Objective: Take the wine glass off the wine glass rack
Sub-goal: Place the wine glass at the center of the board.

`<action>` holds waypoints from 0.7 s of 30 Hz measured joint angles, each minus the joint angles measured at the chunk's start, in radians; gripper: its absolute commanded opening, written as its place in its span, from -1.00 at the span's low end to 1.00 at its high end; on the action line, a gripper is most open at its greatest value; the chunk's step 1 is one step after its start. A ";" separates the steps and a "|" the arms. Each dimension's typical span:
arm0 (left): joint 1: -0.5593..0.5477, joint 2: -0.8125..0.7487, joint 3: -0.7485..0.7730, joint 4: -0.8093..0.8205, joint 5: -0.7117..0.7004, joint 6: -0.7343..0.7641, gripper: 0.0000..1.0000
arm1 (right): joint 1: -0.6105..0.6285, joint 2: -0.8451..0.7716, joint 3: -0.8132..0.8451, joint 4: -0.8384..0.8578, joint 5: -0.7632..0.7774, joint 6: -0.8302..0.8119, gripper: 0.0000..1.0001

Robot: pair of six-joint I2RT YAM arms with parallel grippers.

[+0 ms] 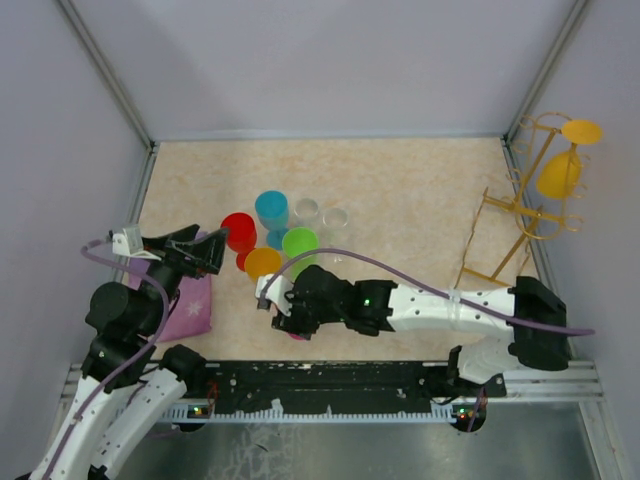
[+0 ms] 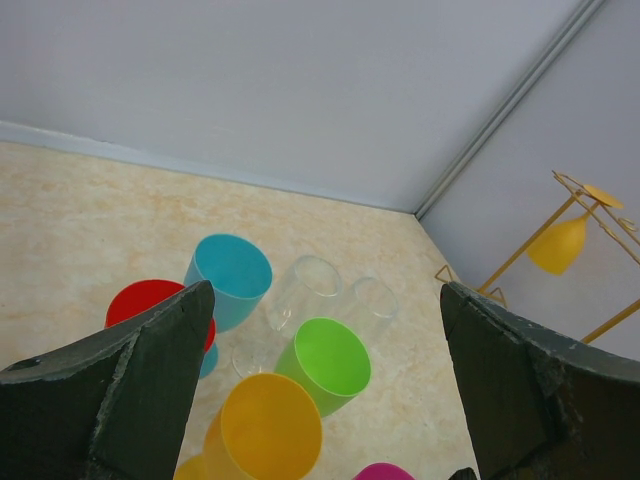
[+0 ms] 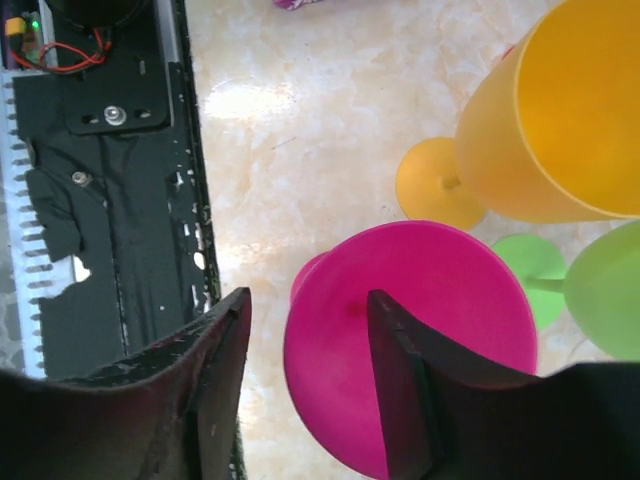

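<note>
The gold wire wine glass rack (image 1: 520,215) stands at the far right, with a yellow wine glass (image 1: 560,172) hanging upside down from it; both also show in the left wrist view, the rack (image 2: 590,215) and the glass (image 2: 558,245). A pink wine glass (image 3: 420,330) stands upright on the table near the front. My right gripper (image 3: 308,296) is open over its rim, one finger inside the bowl and the other outside, with a gap to the wall. In the top view this gripper (image 1: 285,310) hides most of the pink glass. My left gripper (image 1: 205,250) is open and holds nothing.
Upright glasses cluster mid-table: red (image 1: 238,230), blue (image 1: 271,210), green (image 1: 299,243), orange (image 1: 263,262) and two clear ones (image 1: 307,211). A purple cloth (image 1: 185,305) lies under the left arm. Grey walls enclose the table.
</note>
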 measured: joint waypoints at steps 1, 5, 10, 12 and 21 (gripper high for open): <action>0.000 0.000 0.000 -0.001 0.000 0.000 0.99 | 0.000 0.000 0.002 -0.002 0.004 0.006 0.18; 0.000 0.000 0.000 -0.004 0.000 0.000 0.99 | 0.000 -0.018 0.042 -0.031 0.039 0.014 0.45; 0.000 0.000 0.000 -0.006 0.000 0.000 0.99 | 0.000 -0.148 0.127 -0.084 0.106 0.031 0.72; 0.000 0.000 0.000 -0.006 0.001 0.000 0.99 | 0.000 -0.212 0.179 -0.106 0.161 0.029 0.88; 0.000 0.005 0.002 -0.006 0.014 0.000 0.99 | -0.204 -0.327 0.436 -0.209 0.488 0.005 0.98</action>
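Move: Just above the near side of the pink wine glass, the right hand has its half-open fingers astride the rim; the glass's middle lies about 4 cm ahead, level sideways, some 6 cm below. From this hand the orange glass stands about 12 cm ahead and 7 cm left, the green one 16 cm ahead and 1 cm right, both about 6 cm lower. For the left hand, the pink glass is roughly 12 cm right, 3 cm back and 25 cm below. Opening from nearly half to fully wide, the right fingers draw up off the pink glass's near wall, one out of the bowl and one from outside it. The hand climbs fast, nearly straight at first and about 28 cm in all, then sweeps forward and right by some 12 cm each, the wrist levelling out and swinging clockwise so the fingers point more forward. ##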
